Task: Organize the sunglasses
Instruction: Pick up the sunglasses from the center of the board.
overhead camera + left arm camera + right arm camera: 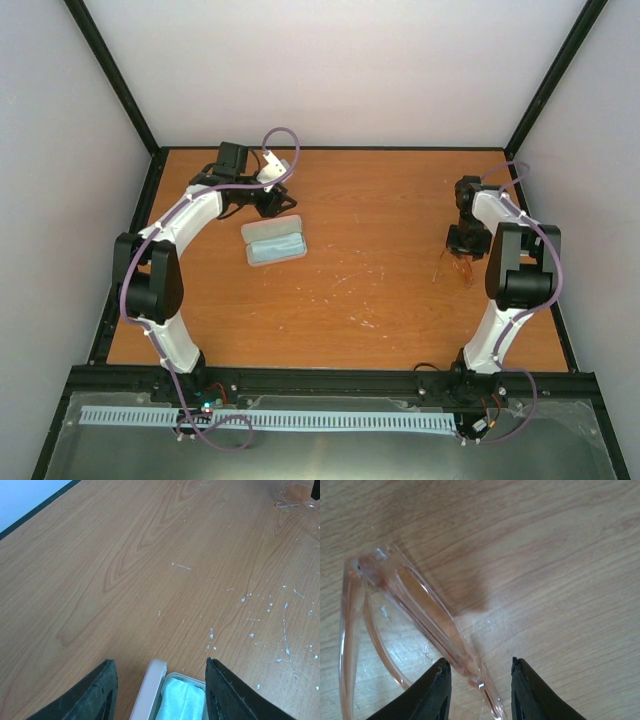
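The sunglasses (422, 607), a thin translucent orange-pink pair, lie on the wood at the right side of the table (449, 266) and show faintly in the far corner of the left wrist view (295, 497). My right gripper (480, 672) stands over them with its jaws apart, the frame's bridge between the fingers near the left one and a gap to the right one. The pink case (273, 242) lies open at the left centre with a light blue cloth (184, 702) inside. My left gripper (161, 680) hovers open over the case's end (150, 690), touching nothing.
The wooden table (370, 300) carries white scuffs and specks near its middle. A black frame rail (150, 200) runs along the left edge, and grey walls close in on three sides. The right arm's elbow (520, 270) rises beside the sunglasses.
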`<action>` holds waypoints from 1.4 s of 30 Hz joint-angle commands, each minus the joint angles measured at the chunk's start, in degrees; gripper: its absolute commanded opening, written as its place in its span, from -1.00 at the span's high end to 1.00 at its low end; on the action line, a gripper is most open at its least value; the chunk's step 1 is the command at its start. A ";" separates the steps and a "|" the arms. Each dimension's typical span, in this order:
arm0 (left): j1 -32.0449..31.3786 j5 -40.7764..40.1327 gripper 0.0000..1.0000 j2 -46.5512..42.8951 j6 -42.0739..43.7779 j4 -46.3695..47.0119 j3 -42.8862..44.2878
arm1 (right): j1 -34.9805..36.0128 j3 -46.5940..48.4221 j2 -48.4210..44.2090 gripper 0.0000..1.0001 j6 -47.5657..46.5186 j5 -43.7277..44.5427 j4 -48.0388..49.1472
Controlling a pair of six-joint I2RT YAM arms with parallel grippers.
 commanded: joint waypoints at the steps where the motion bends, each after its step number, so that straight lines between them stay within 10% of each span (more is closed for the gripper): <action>1: -0.33 -0.10 0.01 0.65 1.19 -0.53 1.37 | -0.20 2.69 2.52 0.38 -2.36 1.18 -0.86; 16: -0.33 0.29 0.03 0.92 1.15 -0.36 1.66 | -0.18 1.96 3.06 0.73 -3.66 -0.77 -2.26; 26: -0.41 0.83 0.04 0.65 0.97 0.01 1.43 | -0.16 0.22 1.51 0.39 -4.10 -2.96 -2.98; 42: -0.63 1.16 0.06 0.05 0.60 0.61 0.93 | -0.20 -0.42 -2.03 0.94 -3.76 -7.75 -3.63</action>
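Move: The sunglasses lie open almost under your right hand, their middle about 2 cm back towards the base, 2 cm to its left and some 2 cm below; one slanting bar of the clear pink frame already runs down between the parted fingertips. Nothing else stands near them. From the left hand the sunglasses are far off, roughly 46 cm to its right, 10 cm back and 16 cm lower. Close the right fingers partway while sinking slightly, open them again, and draw the hand back and left over the sunglasses, about 1.5 cm each way, still easing down. Then shut the fingers on the pink frame's bar, pinching it between the tips, and rise about 1 cm as they close. ##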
